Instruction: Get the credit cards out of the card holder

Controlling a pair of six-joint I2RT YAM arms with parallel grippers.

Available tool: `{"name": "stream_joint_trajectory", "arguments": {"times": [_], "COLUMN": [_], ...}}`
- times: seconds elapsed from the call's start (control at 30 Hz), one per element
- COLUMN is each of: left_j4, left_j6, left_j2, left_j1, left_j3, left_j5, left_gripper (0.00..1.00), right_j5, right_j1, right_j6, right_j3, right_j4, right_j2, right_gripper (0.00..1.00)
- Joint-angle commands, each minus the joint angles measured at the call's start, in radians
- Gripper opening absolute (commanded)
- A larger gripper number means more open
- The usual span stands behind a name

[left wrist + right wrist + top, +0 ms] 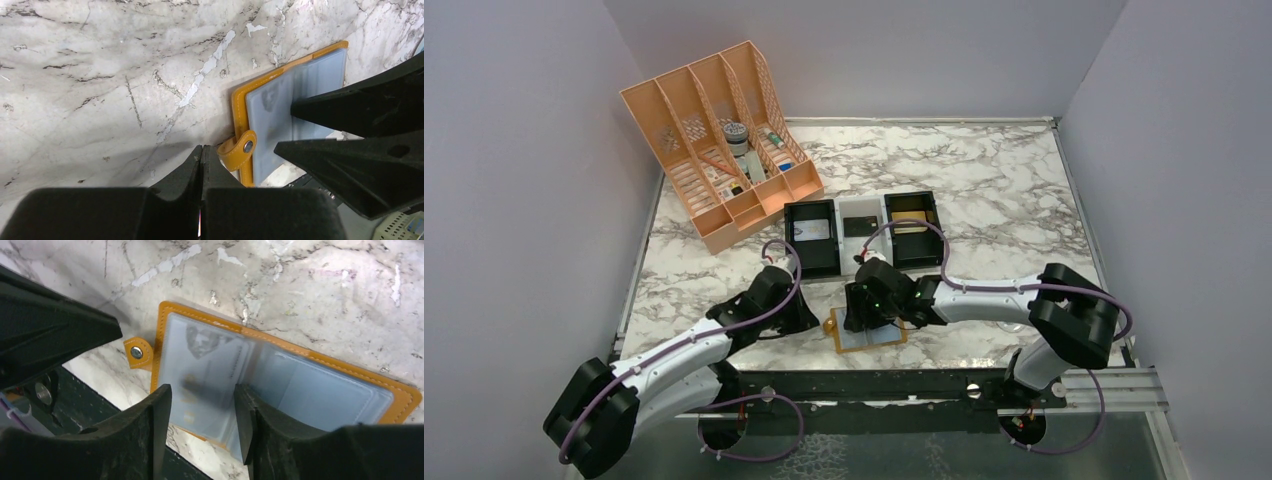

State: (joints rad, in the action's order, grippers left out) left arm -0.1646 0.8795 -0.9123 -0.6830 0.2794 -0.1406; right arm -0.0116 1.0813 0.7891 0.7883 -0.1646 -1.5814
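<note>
The mustard card holder [871, 337] lies open flat near the table's front edge, its pale blue-grey sleeves facing up [320, 390]. A credit card [205, 360] with a faint portrait and print shows through the left sleeve. My right gripper [202, 407] hangs low over that left half, its jaws apart with the card's surface beneath the gap. A sleeve edge rises against the right finger [245, 410]. My left gripper [201, 150] is shut on nothing, its tips on the marble right beside the holder's snap tab [241, 149].
Three small bins stand in a row behind the holder: black [811, 235], pale [861, 222], black [914, 228]. A peach desk organiser [724, 140] sits at the back left. The black front rail [874, 385] runs just below the holder.
</note>
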Motion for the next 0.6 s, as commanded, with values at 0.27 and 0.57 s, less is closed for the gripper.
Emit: {"name": "stream_joint_trajectory", "arguments": {"times": [0.27, 0.57], "left_j4": [0.002, -0.010], "left_j6": [-0.028, -0.033], "left_j2": [-0.015, -0.019], "left_j1": [-0.007, -0.005], "left_j3": [0.062, 0.067], "left_j5": [0.015, 0.013], "left_gripper": [0.16, 0.24], "right_j5": [-0.151, -0.247], "right_j1": [0.058, 0.088], "right_j6": [-0.056, 0.010], "right_j3": [0.121, 0.155], "right_j4": [-0.153, -0.216], "right_j2": [-0.076, -0.157], "right_gripper": [0.67, 0.69]}}
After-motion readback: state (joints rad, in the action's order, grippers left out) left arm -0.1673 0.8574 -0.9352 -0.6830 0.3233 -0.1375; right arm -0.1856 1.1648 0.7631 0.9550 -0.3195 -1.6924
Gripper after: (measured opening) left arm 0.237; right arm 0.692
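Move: The card sleeve on the left half of the open card holder lies just under the right hand, about 1 cm ahead and 1 cm to its left, some 2 cm below; the snap strap is about 5 cm to that hand's left. From the left hand the strap is about 2 cm right, 1 cm back and 2 cm below, and the sleeve about 7 cm right, level. The left black compartment stands some 16 cm ahead of the left hand. Leftward by about 1 cm along the card sleeve, the right hand spreads its half-open fingers to roughly two-thirds, rising slightly first and then sinking back as its fingers tip some 10 degrees steeper, so that they straddle the sleeve. The left hand, shut beside the strap, stays briefly, then lifts about 1 cm and eases forward while its fingers part a little; its contact with the strap can't be made out. ##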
